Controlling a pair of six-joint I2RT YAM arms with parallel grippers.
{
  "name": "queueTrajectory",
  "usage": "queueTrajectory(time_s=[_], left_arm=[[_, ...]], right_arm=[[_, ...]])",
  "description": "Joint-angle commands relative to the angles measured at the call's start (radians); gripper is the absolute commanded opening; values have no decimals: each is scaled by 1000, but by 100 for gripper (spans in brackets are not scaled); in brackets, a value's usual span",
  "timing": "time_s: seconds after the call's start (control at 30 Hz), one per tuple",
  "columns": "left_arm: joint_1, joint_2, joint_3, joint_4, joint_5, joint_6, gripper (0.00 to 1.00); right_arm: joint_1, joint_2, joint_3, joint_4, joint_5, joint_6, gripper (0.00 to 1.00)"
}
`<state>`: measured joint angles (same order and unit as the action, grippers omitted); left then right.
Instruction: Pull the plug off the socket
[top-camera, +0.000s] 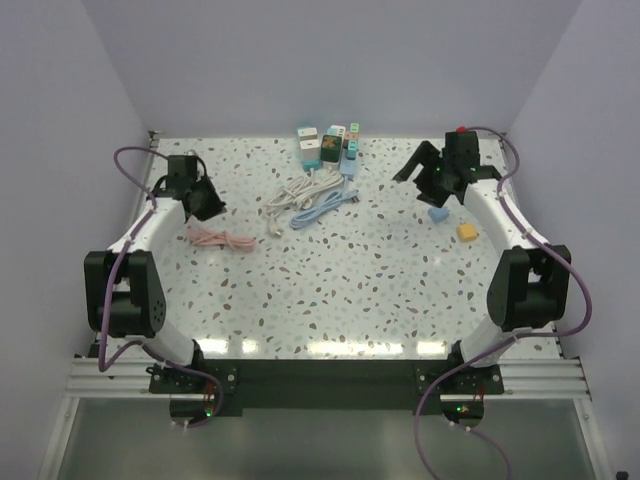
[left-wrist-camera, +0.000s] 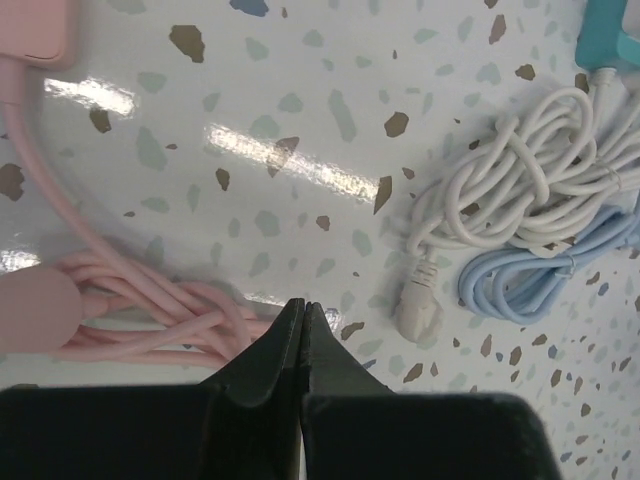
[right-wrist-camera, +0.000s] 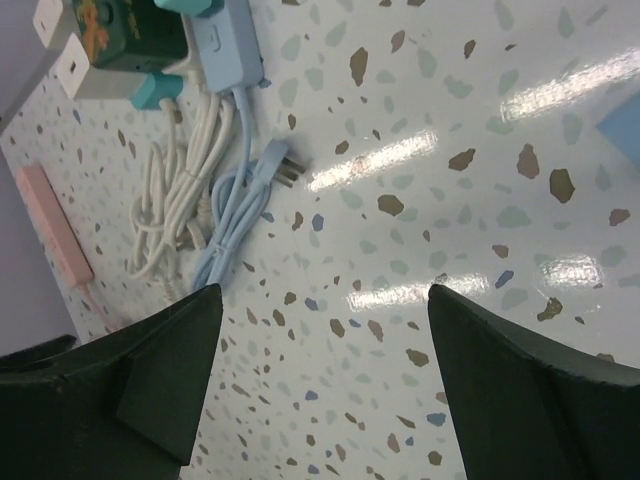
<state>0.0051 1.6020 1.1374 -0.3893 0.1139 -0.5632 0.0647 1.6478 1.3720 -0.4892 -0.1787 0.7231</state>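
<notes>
A cluster of socket blocks sits at the back middle of the table. In the right wrist view a teal plug sits against a white socket block, beside a green cube and a blue power strip. My left gripper is shut on nothing, just above the coiled pink cable. My right gripper hangs open over bare table, right of the sockets and apart from them.
A white cable bundle with a loose plug and a blue cable with a bare-pronged plug lie before the sockets. A pink strip lies at the left. A blue block and a yellow block lie at the right.
</notes>
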Motion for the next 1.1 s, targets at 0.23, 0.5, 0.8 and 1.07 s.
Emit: queueTrajectory(time_s=[0.23, 0.5, 0.8, 1.07], left_arm=[[6, 39, 44, -83, -149, -30, 0], [10, 113, 88, -125, -244, -63, 0], [9, 183, 136, -144, -246, -66, 0], [21, 237, 180, -201, -304, -124, 0]], right_arm=[[92, 30, 68, -9, -41, -88, 86], [124, 24, 41, -2, -39, -103, 86], [155, 29, 39, -5, -44, -137, 86], [172, 81, 68, 12, -80, -143, 86]])
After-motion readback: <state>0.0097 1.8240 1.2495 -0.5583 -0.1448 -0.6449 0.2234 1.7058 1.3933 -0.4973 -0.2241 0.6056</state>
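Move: The pink cord's coil lies about 4 cm left of the left hand, 2 cm nearer the base and some 9 cm below; its round pink plug is about 11 cm to this hand's left, also 2 cm back, and the white plug some 10 cm to its right, level with it. From the right hand, the blue cord's plug lies about 13 cm left, 5 cm ahead and 16 cm down; the pale blue cube about 10 cm right, level. Towards the pink coil the left hand sinks about 7 cm with its fingers kept shut, sliding some 4 cm left on the way, tipping its fingers about 15 degrees steeper and turning slightly counter-clockwise. The right hand, empty and still wide open, travels about 7 cm left, quick at first and then slow, towards the blue cord's plug but well above the table, turning some 15 degrees counter-clockwise. ##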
